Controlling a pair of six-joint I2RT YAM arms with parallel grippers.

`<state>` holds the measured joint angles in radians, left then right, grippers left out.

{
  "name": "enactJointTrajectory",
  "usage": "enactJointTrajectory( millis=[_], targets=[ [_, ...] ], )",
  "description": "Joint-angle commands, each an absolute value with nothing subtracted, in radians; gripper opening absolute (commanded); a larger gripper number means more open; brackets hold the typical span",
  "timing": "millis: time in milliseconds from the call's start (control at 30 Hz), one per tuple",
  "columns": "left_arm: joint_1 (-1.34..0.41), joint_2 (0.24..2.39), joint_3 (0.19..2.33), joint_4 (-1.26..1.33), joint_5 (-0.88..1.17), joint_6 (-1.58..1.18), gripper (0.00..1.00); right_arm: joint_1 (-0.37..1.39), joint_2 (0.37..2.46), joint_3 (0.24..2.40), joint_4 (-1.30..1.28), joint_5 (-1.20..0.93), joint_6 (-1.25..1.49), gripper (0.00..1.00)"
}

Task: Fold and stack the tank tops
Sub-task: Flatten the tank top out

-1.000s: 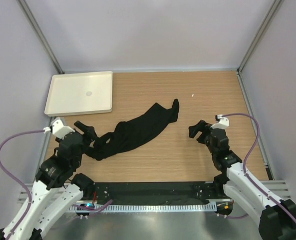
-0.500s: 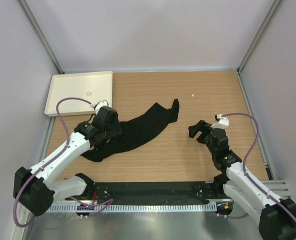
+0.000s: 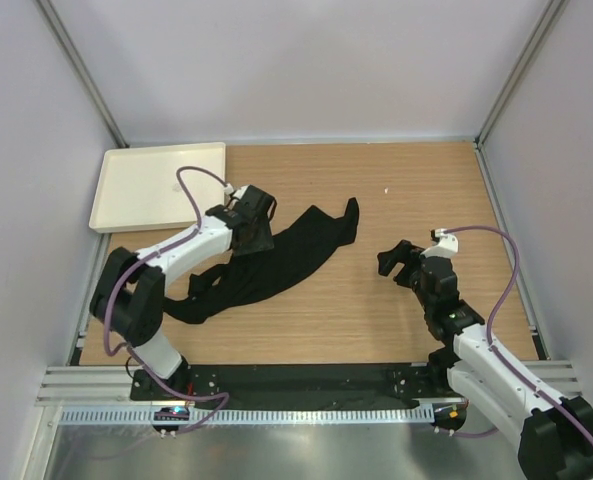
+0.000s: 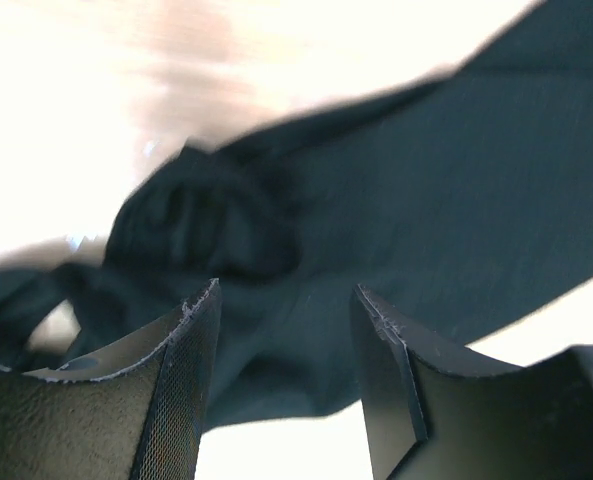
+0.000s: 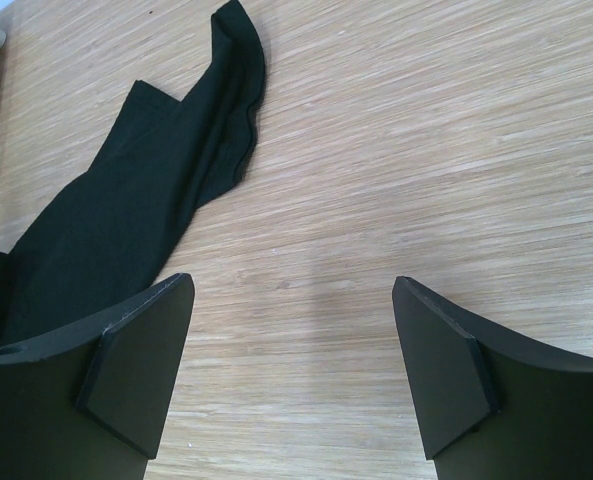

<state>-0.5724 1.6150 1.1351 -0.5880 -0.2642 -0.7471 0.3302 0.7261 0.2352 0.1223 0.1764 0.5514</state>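
One black tank top lies crumpled in a long diagonal strip on the wooden table, from its bunched straps at the lower left to a narrow end at the upper right. My left gripper is open and hovers over the strip's upper-left edge. In the left wrist view the dark fabric fills the space past the gripper, and nothing is held. My right gripper is open and empty over bare wood to the right of the top. The right wrist view shows the gripper and the top at the left.
A white tray sits at the back left corner of the table, just left of my left gripper. Grey walls enclose the table on three sides. A black strip and metal rail run along the front edge.
My left arm has swung from the table's front left up and to the right, over the tank top near the tray. The right arm has not moved.
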Motion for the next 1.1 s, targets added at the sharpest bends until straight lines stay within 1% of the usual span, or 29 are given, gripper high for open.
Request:
enactJointTrajectory(
  millis=[0, 133, 267, 300, 333, 400, 467, 500, 633, 800, 967, 1000, 1067],
  targets=[
    [-0.551, 1.71, 1.233, -0.578, -0.285, -0.704, 0.55, 0.331, 0.715, 0.253, 0.172, 0.183, 0.54, 0.87],
    [-0.514, 1.793, 1.305, -0.601, -0.259, -0.703, 0.53, 0.331, 0.715, 0.253, 0.172, 0.183, 0.541, 0.87],
    [-0.505, 1.827, 1.298, -0.632, -0.255, -0.742, 0.4, 0.331, 0.712, 0.253, 0.17, 0.184, 0.543, 0.87],
    [-0.505, 1.816, 1.261, -0.609, -0.239, -0.747, 0.35, 0.33, 0.712, 0.253, 0.17, 0.183, 0.542, 0.87],
    [-0.505, 1.809, 1.237, -0.591, -0.221, -0.762, 0.26, 0.33, 0.712, 0.253, 0.17, 0.183, 0.541, 0.87],
    [-0.505, 1.789, 1.184, -0.531, -0.183, -0.778, 0.18, 0.331, 0.709, 0.253, 0.167, 0.184, 0.543, 0.87],
    [-0.505, 1.766, 1.123, -0.505, -0.163, -0.798, 0.03, 0.331, 0.698, 0.255, 0.155, 0.187, 0.543, 0.87],
    [-0.505, 1.76, 1.108, -0.488, -0.132, -0.801, 0.0, 0.331, 0.692, 0.255, 0.152, 0.187, 0.545, 0.87],
    [-0.505, 1.674, 1.02, -0.471, -0.097, -0.807, 0.0, 0.331, 0.669, 0.245, 0.155, 0.192, 0.551, 0.87],
    [-0.505, 1.443, 0.937, -0.468, -0.121, -0.801, 0.0, 0.33, 0.699, 0.259, 0.141, 0.199, 0.552, 0.87],
    [-0.502, 1.243, 0.937, -0.517, -0.14, -0.805, 0.0, 0.33, 0.704, 0.261, 0.141, 0.201, 0.549, 0.86],
    [-0.5, 1.164, 0.933, -0.523, -0.141, -0.817, 0.0, 0.33, 0.706, 0.261, 0.143, 0.201, 0.549, 0.86],
    [-0.499, 1.08, 0.917, -0.522, -0.144, -0.827, 0.0, 0.331, 0.71, 0.259, 0.146, 0.192, 0.549, 0.85]
  ],
)
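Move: About 2 cm ahead of the left fingers, 1 cm to their left and some 6 cm below lies the spot they go for, on the tank top's forward edge near mid-length. The cloth's far right corner is roughly 22 cm right and 11 cm ahead of this hand, its crumpled near end about 12 cm back and 13 cm left. The white tray sits some 20 cm ahead and 21 cm left. From the right hand, that edge spot is roughly 31 cm left, 7 cm ahead and 8 cm below. Reaching forward about 4 cm while sinking, the left hand then draws back as it goes down to the tank top, its half-open fingers closing fully and pinching the forward edge at the bottom. It eases back a few centimetres more, then rises quickly with the cloth, roughly 12 cm from its lowest point, rolling its left side down some 15 degrees. ##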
